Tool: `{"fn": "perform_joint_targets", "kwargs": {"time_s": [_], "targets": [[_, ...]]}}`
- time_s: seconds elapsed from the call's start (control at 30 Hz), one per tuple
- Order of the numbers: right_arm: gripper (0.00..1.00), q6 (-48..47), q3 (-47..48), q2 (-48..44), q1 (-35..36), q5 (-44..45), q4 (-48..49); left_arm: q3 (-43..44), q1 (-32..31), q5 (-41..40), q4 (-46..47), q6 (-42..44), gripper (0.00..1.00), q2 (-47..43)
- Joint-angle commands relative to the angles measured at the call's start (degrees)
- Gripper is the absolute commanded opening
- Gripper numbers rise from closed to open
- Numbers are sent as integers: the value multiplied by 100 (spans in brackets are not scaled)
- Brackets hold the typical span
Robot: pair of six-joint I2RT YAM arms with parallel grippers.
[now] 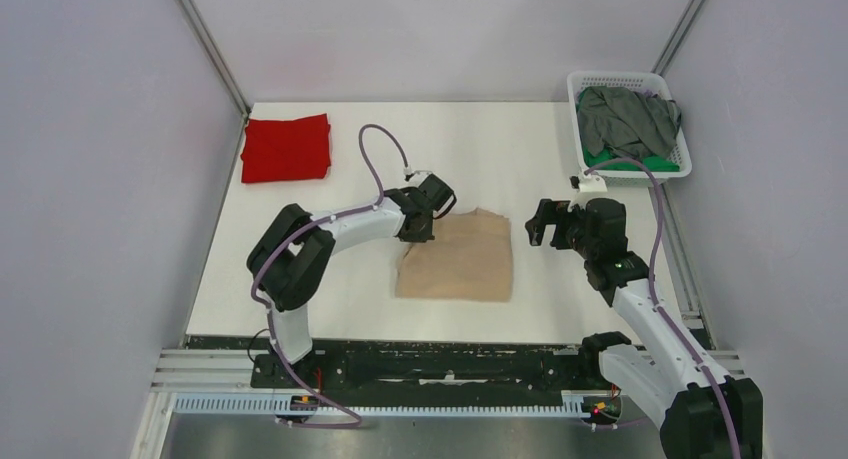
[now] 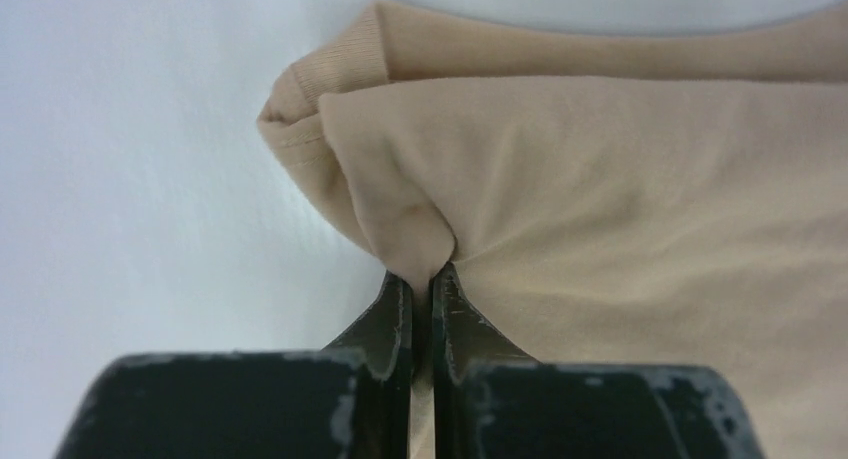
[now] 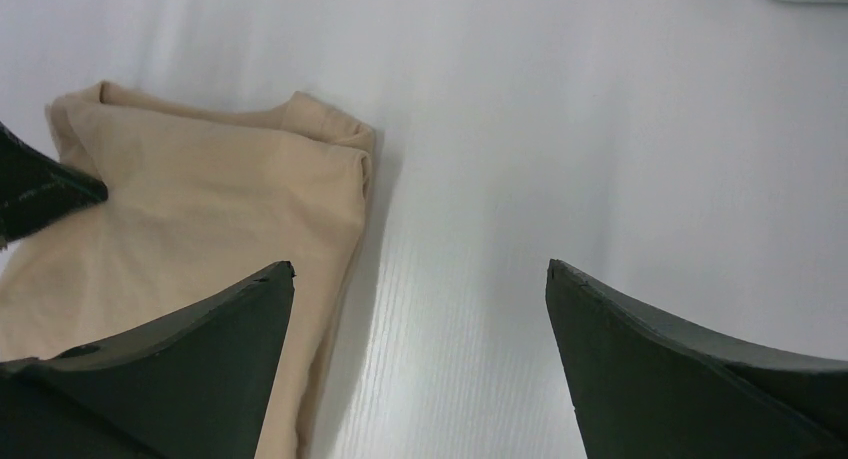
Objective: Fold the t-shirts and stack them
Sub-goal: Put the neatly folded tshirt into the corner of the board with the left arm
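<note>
A folded beige t-shirt (image 1: 460, 259) lies on the white table in front of the arms. My left gripper (image 1: 425, 229) is at its far left corner, shut on a pinch of the beige t-shirt (image 2: 560, 209) cloth; the fold bunches up right at my fingertips (image 2: 400, 299). My right gripper (image 1: 540, 224) hovers open just right of the shirt's right edge, and the beige t-shirt (image 3: 200, 219) shows under its left finger (image 3: 190, 349). A folded red t-shirt (image 1: 287, 147) lies at the far left. Dark grey (image 1: 628, 119) and green (image 1: 640, 163) t-shirts fill the basket.
The white basket (image 1: 578, 91) stands at the table's far right corner. Grey walls close in the table on the left, back and right. A black rail (image 1: 450, 359) runs along the near edge by the arm bases.
</note>
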Motion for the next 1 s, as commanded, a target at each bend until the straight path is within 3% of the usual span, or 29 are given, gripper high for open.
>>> {"fn": "perform_joint_targets", "kwargs": {"time_s": [0.0, 0.13, 0.37, 0.7, 0.97], "targets": [[98, -164, -64, -101, -18, 132, 170, 926, 441, -1552, -532, 1128, 2, 357], [98, -181, -121, -150, -18, 244, 247, 1542, 913, -2128, -142, 2402, 2, 475], [98, -206, -157, -23, -17, 506, 292, 2565, 1833, -2429, 635, 4452, 2, 854], [98, -248, -104, 262, -18, 1006, 300, 3607, 2601, -2825, 1496, 6589, 2, 1467], [98, -274, -61, 427, -18, 1224, 266, 4238, 2955, -2803, 1793, 7689, 2, 1642]]}}
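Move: My left hand already pinches the left edge of the folded beige t-shirt near its far-left corner; the shirt's middle lies about 4 cm back and 7 cm to the right, a little below. The red t-shirt, where it will be stacked, is some 19 cm ahead and 28 cm left, 2 cm lower; the table's far-left corner is about 29 cm ahead and 38 cm left. From my right hand the red t-shirt is roughly 19 cm ahead, 57 cm left and 12 cm down. Keeping the beige t-shirt's edge pinched, I sweep my left hand forward and left about 35 cm across the table towards the red t-shirt, rising some 16 cm on the way. As it goes, the wrist rolls about 50 degrees so the fingers swing out towards my left and tip up. My open right hand eases about 3 cm right and a bit down over bare table. ##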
